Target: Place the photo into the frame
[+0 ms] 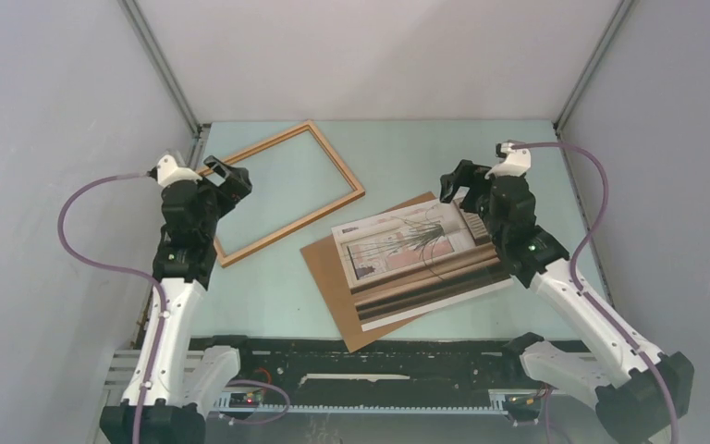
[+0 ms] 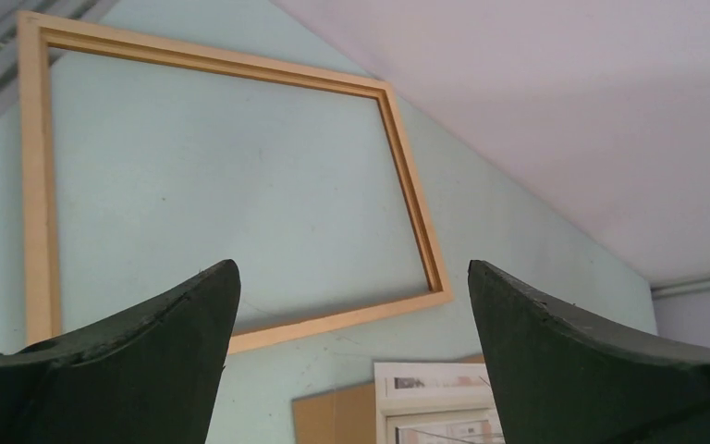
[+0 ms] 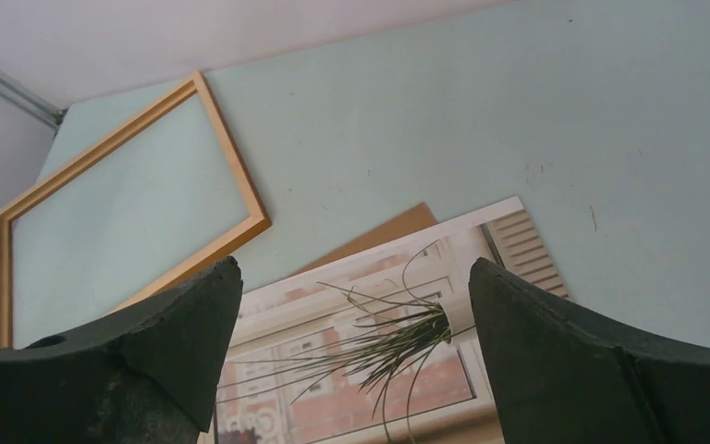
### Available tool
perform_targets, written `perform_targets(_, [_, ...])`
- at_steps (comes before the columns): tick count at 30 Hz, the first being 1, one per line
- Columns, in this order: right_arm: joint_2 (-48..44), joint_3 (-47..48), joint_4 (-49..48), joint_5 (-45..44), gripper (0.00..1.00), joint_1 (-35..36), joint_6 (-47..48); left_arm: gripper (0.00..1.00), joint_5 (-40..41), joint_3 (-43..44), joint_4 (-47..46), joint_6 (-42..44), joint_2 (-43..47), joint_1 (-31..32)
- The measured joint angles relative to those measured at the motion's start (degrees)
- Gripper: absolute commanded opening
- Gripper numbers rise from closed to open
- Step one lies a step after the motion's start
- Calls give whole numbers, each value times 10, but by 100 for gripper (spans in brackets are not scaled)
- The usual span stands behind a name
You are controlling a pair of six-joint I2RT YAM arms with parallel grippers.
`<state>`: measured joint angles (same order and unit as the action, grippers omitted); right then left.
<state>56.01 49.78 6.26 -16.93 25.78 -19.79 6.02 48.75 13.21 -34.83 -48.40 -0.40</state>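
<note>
The photo (image 1: pixel 416 254), a print with spindly plant lines and dark stripes along its near side, lies on the brown backing board right of centre. It also shows in the right wrist view (image 3: pixel 379 342) and at the bottom of the left wrist view (image 2: pixel 434 402). The frame (image 1: pixel 333 211), thin light-brown wood, lies flat on the table at the back left, also in the left wrist view (image 2: pixel 416 213) and the right wrist view (image 3: pixel 231 180). My left gripper (image 1: pixel 226 178) is open and empty above the frame's left corner. My right gripper (image 1: pixel 458 185) is open and empty above the photo's far right end.
The brown backing board (image 1: pixel 333 282) lies under the photo, sticking out at its left and near sides. Grey enclosure walls (image 1: pixel 55 139) stand left, right and at the back. The arms' base rail (image 1: pixel 370 370) runs along the near edge.
</note>
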Motion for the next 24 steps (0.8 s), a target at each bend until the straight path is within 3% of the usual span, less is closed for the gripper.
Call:
perform_targets(10, [50, 7, -40, -17, 100, -14, -16, 100, -10, 24, -8, -7, -37, -56])
perform_targets(18, [89, 24, -56, -10, 100, -46, -43, 100, -155, 38, -54, -41, -141, -83])
perform_targets(24, [152, 43, -57, 55, 100, -93, -72, 100, -231, 57, -56, -67, -254, -28])
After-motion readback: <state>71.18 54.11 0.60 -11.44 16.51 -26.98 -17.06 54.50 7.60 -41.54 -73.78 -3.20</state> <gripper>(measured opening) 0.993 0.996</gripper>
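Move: The photo's middle lies about 40 cm to the left hand's right, level with it and some 27 cm below. The frame's middle is around 19 cm ahead of that hand and 4 cm to its right. From the right hand, the photo's middle is roughly 8 cm to the left, neither ahead nor back, 27 cm down; the brown board's middle, partly under the photo, is 4 cm back and 15 cm left. Heading down over the frame and towards the photo, the open left hand first drifts left about 3 cm, then swings forward, right and down, picking up speed, its fingers tipping down and turning clockwise. The open right hand goes forward about 7 cm over the photo towards its far right corner, then sinks as well; neither touches anything. ##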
